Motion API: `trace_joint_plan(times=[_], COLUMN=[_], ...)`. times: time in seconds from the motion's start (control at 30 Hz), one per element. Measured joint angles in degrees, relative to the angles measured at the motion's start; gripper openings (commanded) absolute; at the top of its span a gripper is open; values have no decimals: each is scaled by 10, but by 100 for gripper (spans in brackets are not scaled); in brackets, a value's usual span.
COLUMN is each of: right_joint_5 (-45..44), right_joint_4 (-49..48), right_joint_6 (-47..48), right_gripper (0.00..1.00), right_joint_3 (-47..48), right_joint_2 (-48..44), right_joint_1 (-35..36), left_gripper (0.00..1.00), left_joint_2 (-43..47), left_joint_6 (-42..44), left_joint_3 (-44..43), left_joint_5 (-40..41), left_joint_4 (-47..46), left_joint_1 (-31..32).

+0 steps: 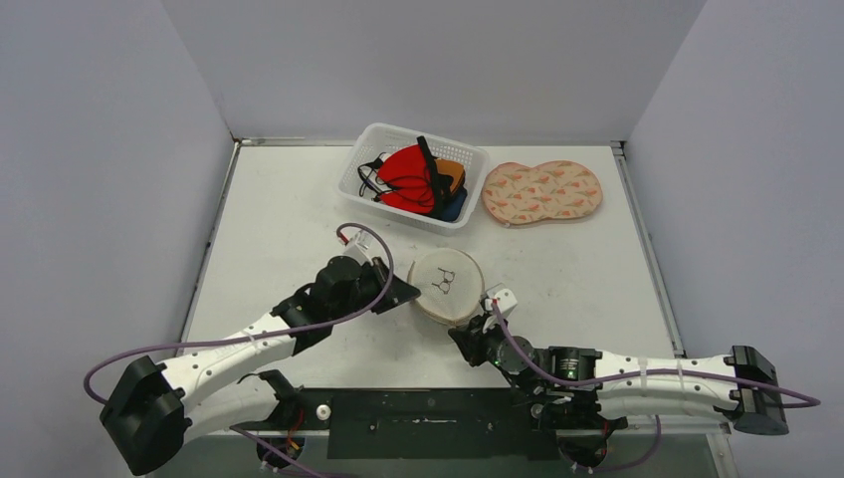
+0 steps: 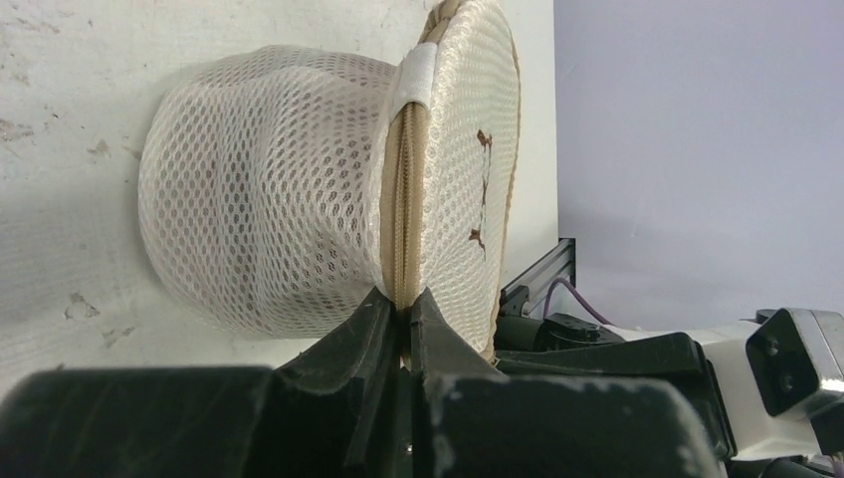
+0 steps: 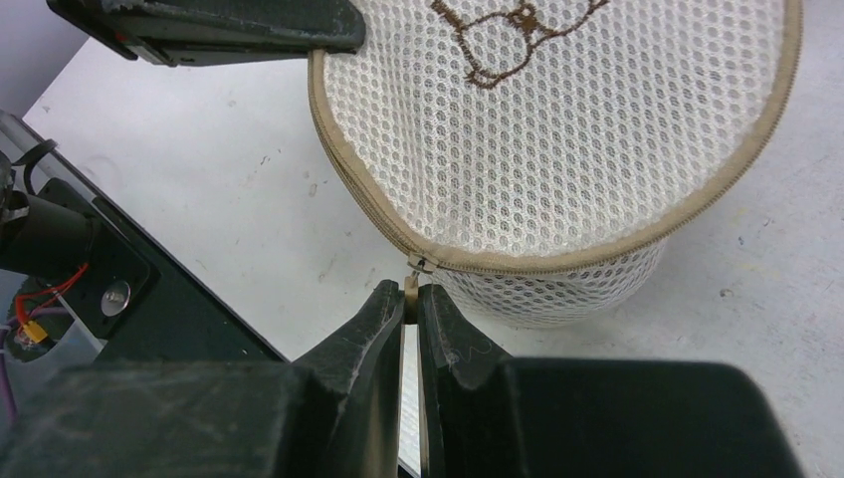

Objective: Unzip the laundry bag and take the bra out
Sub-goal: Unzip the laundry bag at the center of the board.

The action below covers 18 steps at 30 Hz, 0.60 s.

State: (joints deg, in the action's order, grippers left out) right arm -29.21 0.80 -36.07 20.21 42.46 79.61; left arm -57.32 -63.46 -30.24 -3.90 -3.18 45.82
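The laundry bag (image 1: 447, 286) is a round white mesh pouch with a tan zipper seam and a brown embroidered figure on its lid; it stands mid-table between both arms. My left gripper (image 2: 402, 311) is shut, pinching the tan zipper band (image 2: 404, 189) on the bag's left side (image 1: 406, 292). My right gripper (image 3: 410, 291) is shut on the small tan zipper pull (image 3: 411, 282) hanging from the slider at the bag's near edge (image 1: 476, 321). The zipper (image 3: 557, 261) is partly open around the lid. The bra inside the bag is hidden by the mesh.
A white plastic basket (image 1: 364, 159) at the back holds red, orange, blue and black garments. A patterned peach two-lobed pad (image 1: 542, 192) lies to its right. Grey walls close in three sides; a black rail (image 1: 428, 423) runs along the near edge.
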Motion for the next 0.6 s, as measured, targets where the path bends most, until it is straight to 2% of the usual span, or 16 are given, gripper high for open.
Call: trace_joint_plan(times=[0.03, 0.17, 0.2, 0.33, 0.47, 0.6], right_joint_5=[0, 2, 4, 12, 19, 30], right_joint_4=[-3, -14, -18, -31, -46, -57], right_joint_6=[0, -1, -2, -2, -3, -3], right_gripper=[5, 5, 5, 5, 5, 5], right_joint_3=[-1, -2, -2, -2, -2, 1], right_joint_2=[5, 23, 27, 33, 39, 60], right_joint_1=[0, 0, 0, 1, 3, 3], left_gripper=[2, 52, 57, 70, 72, 73], left_joint_2=[-11, -31, -32, -5, 69, 122], left_joint_6=[6, 17, 15, 5, -19, -52], left_joint_3=[-6, -10, -10, -2, 26, 48], left_joint_5=[-5, -16, -20, -23, -5, 30], left_joint_4=[0, 0, 0, 4, 23, 43], left_joint_1=[-2, -4, -5, -1, 28, 89])
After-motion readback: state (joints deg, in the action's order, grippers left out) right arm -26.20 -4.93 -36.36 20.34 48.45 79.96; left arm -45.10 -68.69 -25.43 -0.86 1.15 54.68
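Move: The left fingers are shut on the left side of the laundry bag's zipped rim. From them the zipper pull, pinched in the right fingertips, lies about 7 cm back, 8 cm to the right and slightly lower. The bag's middle is some 6 cm right of the left hand, 1 cm ahead and 6 cm below; from the right hand it is about 8 cm ahead, 2 cm left and 4 cm below. The basket stands roughly 24 cm straight ahead of the left hand, 8 cm lower. Letting go of the rim, the left fingers spread wide after a small dip, then the hand backs about 5 cm towards its base, rising a couple of centimetres from the dip, and closes in on the zipper pull. The right hand keeps its pinch on the pull and eases some 2 cm left, towards the left hand. ##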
